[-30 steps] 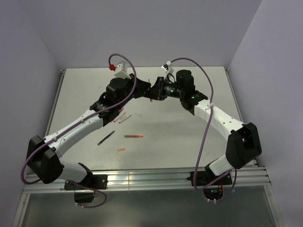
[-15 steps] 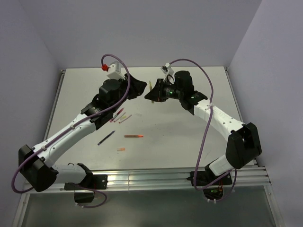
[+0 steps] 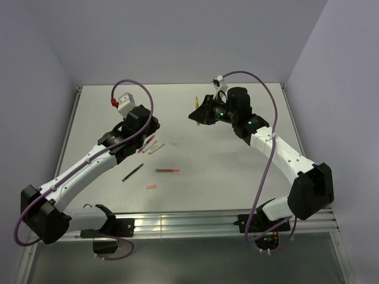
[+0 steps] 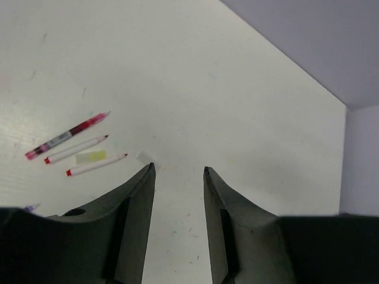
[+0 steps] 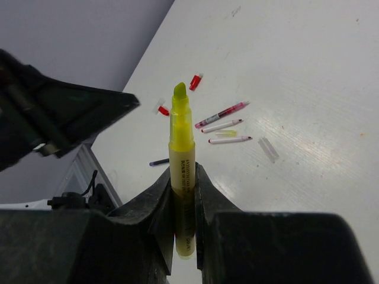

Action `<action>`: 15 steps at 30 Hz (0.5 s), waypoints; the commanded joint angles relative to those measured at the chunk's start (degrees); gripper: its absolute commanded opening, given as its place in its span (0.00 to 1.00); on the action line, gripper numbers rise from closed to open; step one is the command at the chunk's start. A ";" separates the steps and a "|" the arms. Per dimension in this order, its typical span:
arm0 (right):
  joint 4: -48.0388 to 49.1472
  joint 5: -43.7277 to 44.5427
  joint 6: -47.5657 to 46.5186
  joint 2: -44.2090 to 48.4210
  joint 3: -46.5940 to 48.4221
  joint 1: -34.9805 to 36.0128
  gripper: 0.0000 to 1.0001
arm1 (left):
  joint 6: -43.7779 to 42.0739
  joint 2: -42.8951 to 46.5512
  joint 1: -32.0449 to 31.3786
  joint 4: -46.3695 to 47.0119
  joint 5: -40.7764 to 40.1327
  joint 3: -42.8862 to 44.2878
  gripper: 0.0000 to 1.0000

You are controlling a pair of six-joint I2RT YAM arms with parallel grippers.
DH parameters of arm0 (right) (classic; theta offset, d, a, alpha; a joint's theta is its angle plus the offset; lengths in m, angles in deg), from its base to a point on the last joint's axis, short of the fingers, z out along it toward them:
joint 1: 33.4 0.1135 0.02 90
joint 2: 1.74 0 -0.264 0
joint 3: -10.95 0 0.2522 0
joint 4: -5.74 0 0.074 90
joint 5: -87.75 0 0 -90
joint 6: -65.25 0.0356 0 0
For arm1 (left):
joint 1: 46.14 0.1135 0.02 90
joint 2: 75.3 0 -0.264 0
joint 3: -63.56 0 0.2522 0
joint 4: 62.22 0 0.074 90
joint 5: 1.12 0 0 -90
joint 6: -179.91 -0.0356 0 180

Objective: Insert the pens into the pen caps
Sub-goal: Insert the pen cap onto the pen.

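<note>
My right gripper (image 5: 182, 171) is shut on the barrel of an uncapped yellow pen (image 5: 181, 142), held upright above the table's far middle (image 3: 197, 104). To its left, over the pens, my left gripper (image 4: 178, 170) hangs open and empty (image 3: 149, 125). A dark red pen (image 4: 67, 136) and two white pens (image 4: 77, 149) (image 4: 96, 164) lie together on the table. A yellow cap (image 4: 90, 157) and a clear cap (image 4: 144, 157) rest beside them. Nearer the arms lie a black pen (image 3: 132, 172), an orange pen (image 3: 167, 170) and a small orange cap (image 3: 152, 187). Two red caps (image 5: 195, 82) (image 5: 163, 109) show in the right wrist view.
The pale table (image 3: 237, 171) is walled by grey panels at the back and sides. A metal rail (image 3: 177, 222) carries both arm bases at the near edge. Purple cables (image 3: 133, 89) loop over each wrist.
The grippers met at the far middle a second ago. My left gripper has opened and drawn back to the left. The right gripper keeps the yellow pen and has shifted slightly right.
</note>
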 commanded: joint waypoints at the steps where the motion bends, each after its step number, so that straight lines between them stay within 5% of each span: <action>1: 0.83 0.73 -1.27 1.72 -0.67 -0.64 0.00 | 10.92 -3.58 1.61 -2.52 -3.79 -2.22 0.43; 15: 1.36 0.20 -1.36 2.86 -1.73 -1.70 0.00 | 26.51 -19.40 5.92 -1.91 -0.72 -2.58 0.41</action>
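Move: The yellow pen cap lies on the table, about 7 cm ahead of the left hand, 3 cm to its left and 26 cm below. A white pen lies on each side of the cap: one about 3 cm left of it, the other a centimetre right and a centimetre nearer. The clear cap sits some 8 cm right of the yellow one and 2 cm farther out. From the right hand, which holds the yellow pen, the yellow cap is about 7 cm ahead, 19 cm left and 27 cm down. Towards the yellow cap between the two white pens, the empty left hand drops fast, about 14 cm, easing a little forward and to the left. Its fingers, staying part open, tip further down and swing counter-clockwise, each by nearly 20 degrees; nothing is touched yet. The right hand keeps the yellow pen pinched, nearly still. ##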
